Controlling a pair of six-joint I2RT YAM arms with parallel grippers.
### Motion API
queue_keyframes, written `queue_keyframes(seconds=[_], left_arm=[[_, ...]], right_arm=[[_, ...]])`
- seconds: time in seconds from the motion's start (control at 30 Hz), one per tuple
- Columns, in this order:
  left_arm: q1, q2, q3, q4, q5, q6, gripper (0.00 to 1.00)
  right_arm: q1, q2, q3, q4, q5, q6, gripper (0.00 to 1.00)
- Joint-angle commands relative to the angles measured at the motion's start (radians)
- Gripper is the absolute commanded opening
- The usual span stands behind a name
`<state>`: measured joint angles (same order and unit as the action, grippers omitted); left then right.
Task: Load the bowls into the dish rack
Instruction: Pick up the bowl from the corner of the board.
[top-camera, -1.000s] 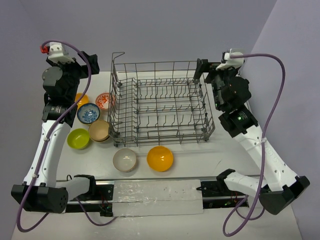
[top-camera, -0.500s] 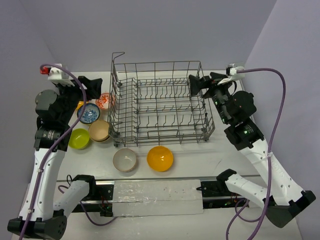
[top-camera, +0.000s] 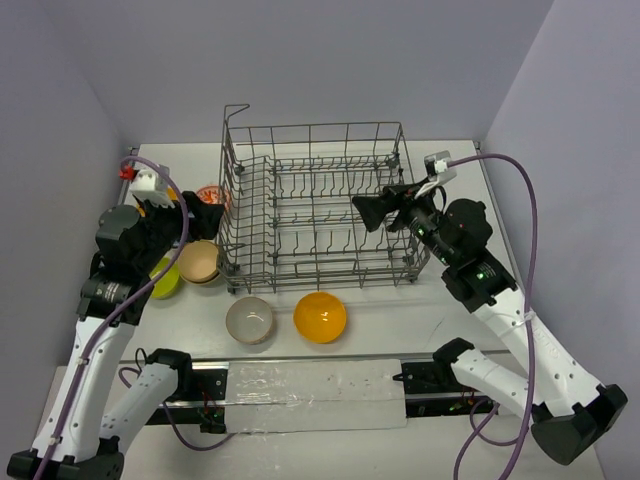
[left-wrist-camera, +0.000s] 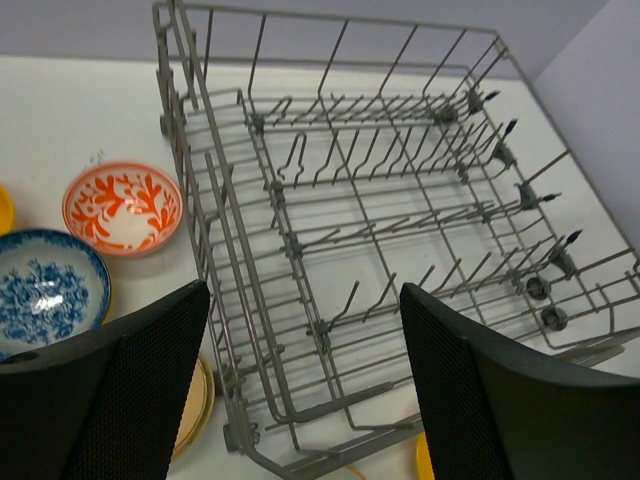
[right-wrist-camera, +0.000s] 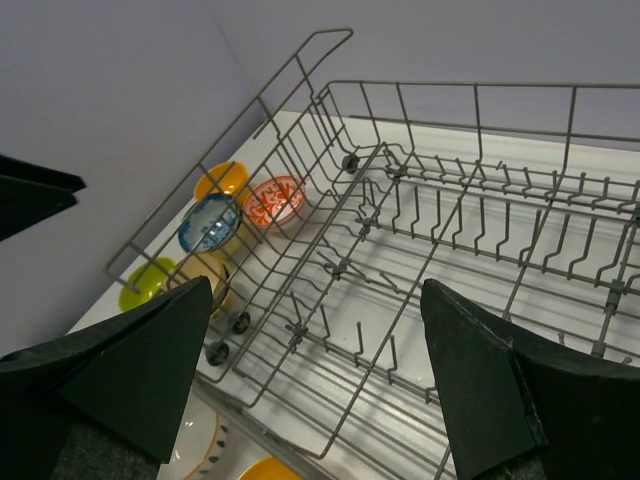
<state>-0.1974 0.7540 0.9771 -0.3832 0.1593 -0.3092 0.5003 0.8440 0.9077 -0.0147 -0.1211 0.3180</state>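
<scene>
The grey wire dish rack (top-camera: 315, 205) stands mid-table with nothing in it. Left of it lie a red-and-white bowl (left-wrist-camera: 122, 208), a blue-patterned bowl (left-wrist-camera: 45, 290), a tan bowl (top-camera: 199, 262) and a lime green bowl (right-wrist-camera: 150, 282). An orange bowl (right-wrist-camera: 220, 180) sits furthest back. In front of the rack rest a white striped bowl (top-camera: 250, 320) and a second orange bowl (top-camera: 320, 316). My left gripper (top-camera: 208, 214) hovers open above the left cluster, facing the rack (left-wrist-camera: 380, 250). My right gripper (top-camera: 365, 212) hangs open over the rack's right half (right-wrist-camera: 450, 230). Neither holds anything.
Purple walls close in on the table at the left, back and right. The rack's raised corner handle (top-camera: 236, 110) stands at its back left. The arm bases and a mounting rail (top-camera: 310, 385) line the near edge.
Both arms have swung forward and down from the back corners. The left gripper came over the bowls beside the rack; the right gripper moved left over the rack.
</scene>
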Motion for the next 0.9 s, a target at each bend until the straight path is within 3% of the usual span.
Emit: queue_keyframes(seconds=[0.0, 0.4, 0.5, 0.6, 0.63, 0.87], left_arm=[[-0.02, 0.011, -0.046, -0.029, -0.032, -0.004, 0.81], [-0.115, 0.084, -0.115, 0.001, -0.13, 0.002, 0.76], [-0.123, 0.102, -0.109, -0.008, -0.153, 0.013, 0.72], [-0.129, 0.12, -0.098, -0.026, -0.153, 0.027, 0.67], [-0.132, 0.122, -0.098, -0.029, -0.155, 0.03, 0.67], [-0.146, 0.12, -0.094, -0.039, -0.225, 0.044, 0.6]], right_arm=[[0.007, -0.052, -0.019, -0.014, -0.058, 0.018, 0.92], [0.053, -0.089, -0.04, -0.091, -0.071, -0.045, 0.8], [0.089, -0.069, -0.018, -0.128, -0.069, -0.068, 0.71], [0.145, -0.059, -0.006, -0.172, -0.054, -0.102, 0.54], [0.156, -0.054, 0.0, -0.2, -0.061, -0.108, 0.45], [0.244, -0.06, 0.026, -0.272, -0.098, -0.135, 0.3]])
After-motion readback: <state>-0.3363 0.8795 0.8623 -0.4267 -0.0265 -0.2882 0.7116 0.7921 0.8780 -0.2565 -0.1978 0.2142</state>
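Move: The orange bowl by the rack's front edge lies about 9 cm back and 8 cm left of the right hand, some 31 cm below; the grey bowl is 19 cm further left. From the left hand, the grey bowl is about 10 cm back, straight in line sideways and 28 cm down, with the tan bowls roughly 6 cm ahead and 12 cm left of that hand. Right hand draws back 7 cm, down and left towards the orange bowl, fingers closing; left sinks about 10 cm. ##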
